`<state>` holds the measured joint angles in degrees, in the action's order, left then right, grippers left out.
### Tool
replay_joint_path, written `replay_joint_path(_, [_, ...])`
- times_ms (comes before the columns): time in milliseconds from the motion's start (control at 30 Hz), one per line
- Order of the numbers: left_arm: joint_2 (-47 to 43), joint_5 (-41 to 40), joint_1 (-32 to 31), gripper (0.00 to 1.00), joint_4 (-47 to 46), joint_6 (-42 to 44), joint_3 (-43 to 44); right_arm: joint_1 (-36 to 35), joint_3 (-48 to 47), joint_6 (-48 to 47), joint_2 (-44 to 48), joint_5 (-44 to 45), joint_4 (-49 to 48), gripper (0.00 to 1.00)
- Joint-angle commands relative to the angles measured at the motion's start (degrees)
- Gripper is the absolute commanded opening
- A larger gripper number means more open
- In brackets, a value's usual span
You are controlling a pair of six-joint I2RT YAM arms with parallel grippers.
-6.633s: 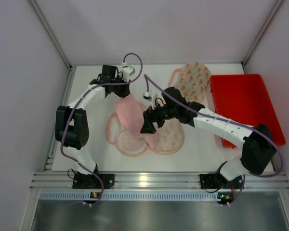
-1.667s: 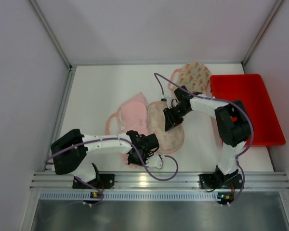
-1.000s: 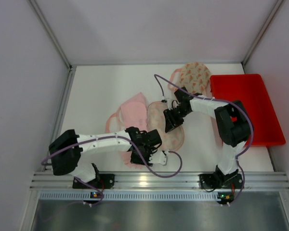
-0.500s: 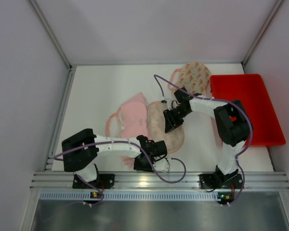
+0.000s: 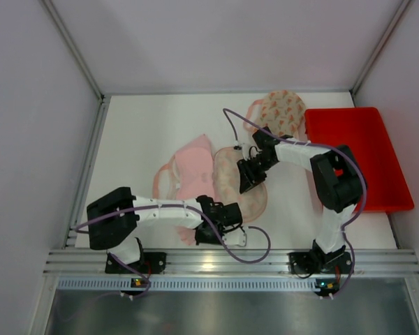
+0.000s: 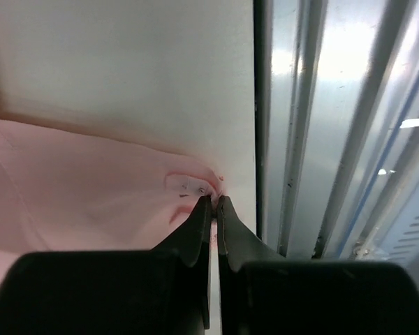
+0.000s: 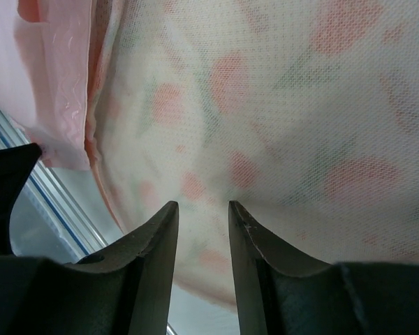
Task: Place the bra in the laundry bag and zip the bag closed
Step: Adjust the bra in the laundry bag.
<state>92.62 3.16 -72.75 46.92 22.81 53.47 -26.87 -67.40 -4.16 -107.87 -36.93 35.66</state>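
The floral mesh laundry bag (image 5: pixel 241 199) (image 7: pixel 279 105) lies mid-table, with the pink bra (image 5: pixel 192 164) (image 7: pixel 56 70) spread beside it on the left. My left gripper (image 5: pixel 204 236) (image 6: pixel 213 199) is low at the near edge of the pink fabric (image 6: pixel 91 188). Its jaws are shut on a small pink tab (image 6: pixel 188 185) at that edge, close to the table's front rail. My right gripper (image 5: pixel 246 183) (image 7: pixel 202 206) hovers over the floral mesh, fingers apart and holding nothing. I cannot tell whether it touches the mesh.
A red tray (image 5: pixel 356 153) stands at the right. A second floral mesh piece (image 5: pixel 279 115) lies at the back, next to the tray. The metal front rail (image 6: pixel 300 139) runs just right of my left fingers.
My left gripper has closed on the pink tab at the near edge; half a second ago it stood open there. The right arm has moved down and to the right, and has since stayed in place.
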Motion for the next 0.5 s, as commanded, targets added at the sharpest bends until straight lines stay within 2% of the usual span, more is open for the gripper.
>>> replay_joint_path(0, [-5.41,5.53,-0.02,0.0,4.13,0.57,7.15,-0.55,-0.46,-3.04,3.89,-0.51,1.43,0.36])
replay_joint_path(67, [-7.27,8.17,0.24,0.0,8.71,0.13,11.1,-0.46,-0.63,-3.74,4.16,-0.51,2.56,0.36])
replay_joint_path(233, [-11.23,8.0,3.3,0.0,14.16,2.93,14.64,-0.81,-1.33,-5.94,4.69,0.19,3.71,0.36])
replay_joint_path(467, [-8.95,8.97,21.3,0.0,17.07,15.24,19.29,-0.99,0.16,-5.86,5.48,-0.43,3.19,0.36])
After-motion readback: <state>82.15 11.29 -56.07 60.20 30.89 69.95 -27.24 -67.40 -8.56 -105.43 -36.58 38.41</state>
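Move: The left hand already pinches the pink bra's near end, close to the table's front edge. The laundry bag's left half, under the bra, is centred about 19 cm ahead and 5 cm to its left, some 2 cm lower; the bra's middle is roughly 17 cm ahead and 3 cm left. The bag's right half centres some 18 cm ahead and 13 cm right. From the right hand, the left half's middle is about 19 cm left, level fore and aft, 3 cm below. Upward first, the left hand lifts the pinched near end of the pink bra roughly 11 cm, drifting a few centimetres right, then swings forward about 7 cm and back a little left, towards the middle of the bag's left half. Its fingers stay shut on the fabric as the wrist tilts some 15 degrees, tips swinging rightward. The right hand stays nearly in place over the bag's right half, half open. ##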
